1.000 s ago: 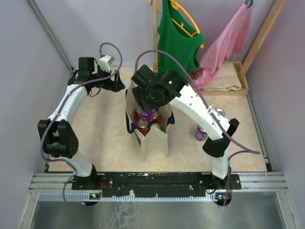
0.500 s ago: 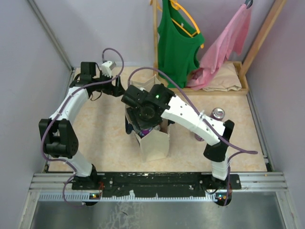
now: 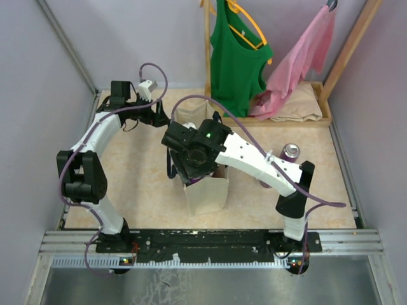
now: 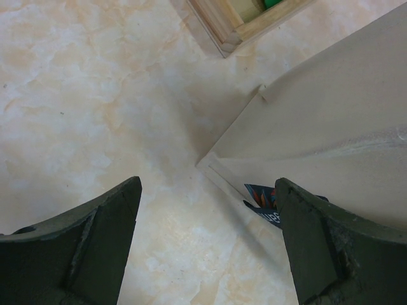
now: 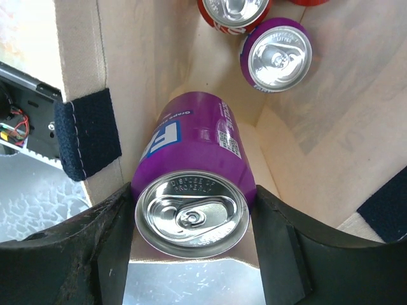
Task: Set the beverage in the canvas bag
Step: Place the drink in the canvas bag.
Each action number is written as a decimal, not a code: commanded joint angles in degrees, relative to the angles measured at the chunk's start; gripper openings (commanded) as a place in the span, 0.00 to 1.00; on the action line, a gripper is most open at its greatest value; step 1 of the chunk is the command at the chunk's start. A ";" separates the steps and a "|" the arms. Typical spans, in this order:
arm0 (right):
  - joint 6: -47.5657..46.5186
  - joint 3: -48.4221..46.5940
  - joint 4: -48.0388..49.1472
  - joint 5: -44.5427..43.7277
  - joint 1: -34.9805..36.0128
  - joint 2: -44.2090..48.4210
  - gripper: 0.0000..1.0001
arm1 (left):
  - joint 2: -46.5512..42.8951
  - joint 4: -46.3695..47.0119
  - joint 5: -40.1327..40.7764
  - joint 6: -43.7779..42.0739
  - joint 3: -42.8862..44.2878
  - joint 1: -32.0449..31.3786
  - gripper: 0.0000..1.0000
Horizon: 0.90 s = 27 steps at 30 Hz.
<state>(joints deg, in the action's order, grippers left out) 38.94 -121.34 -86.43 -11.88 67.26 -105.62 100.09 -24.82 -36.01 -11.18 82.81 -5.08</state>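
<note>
The beverage, a purple can [image 5: 191, 184], sits between the fingers of my right gripper [image 5: 191, 219], which is shut on it. The can hangs tilted inside the mouth of the canvas bag [image 5: 331, 127], a cream tote with navy handles [image 5: 86, 133]. Deeper in the bag lie another purple can [image 5: 278, 56] and a red can [image 5: 232, 13]. From above, the right wrist [image 3: 197, 152] covers the bag's opening and only the bag's front [image 3: 206, 194] and back show. My left gripper [image 4: 206, 213] is open over bare table beside the bag's outer wall [image 4: 331, 121].
Two more cans stand on the table to the right of the bag. A wooden rack base [image 3: 299, 117] with folded beige cloth, a green top [image 3: 236, 57] and a pink garment [image 3: 299, 57] fills the back right. Grey walls close in both sides.
The right arm has swung toward the near side and down, carrying the purple can into the bag's mouth and hiding the cans there. The left gripper has shifted slightly right, toward the bag's far corner.
</note>
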 commanded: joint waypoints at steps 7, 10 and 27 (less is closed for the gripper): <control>-9.28 -4.20 6.68 0.72 -6.68 -2.57 0.00 | 1.15 1.32 -1.01 -0.01 3.06 0.29 0.91; -10.86 -4.31 8.17 1.97 -7.37 -3.40 0.00 | 1.45 1.89 -0.84 0.64 3.06 0.41 0.91; -10.93 -0.24 10.21 7.28 -5.39 -2.38 0.00 | 1.90 1.84 -0.89 0.80 2.43 0.41 0.90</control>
<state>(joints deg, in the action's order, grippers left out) 28.05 -121.32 -78.67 -5.69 59.96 -111.37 101.91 -23.94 -36.05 -10.11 84.36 -5.04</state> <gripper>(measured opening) 0.644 0.906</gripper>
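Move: The purple drink can in the right hand is bound for a gap in the canvas bag's near end, about 5 cm ahead of this hand, 2 cm left and 14 cm down. Edging the gap, a standing purple can lies some 11 cm ahead of the hand and 2 cm right, and a red can 12 cm ahead and 3 cm left, both roughly 14 cm below. From the left hand the gap lies 23 cm back, 10 cm right and 10 cm down. The purple can, still pinched by the right fingers, is carried about 6 cm forward inside the bag from its near end towards the standing cans, sinking some 3 cm, mostly late in that reach. The hand then eases left about 2 cm and back 1 cm, turning only slightly counter-clockwise; the grip stays as it was. ##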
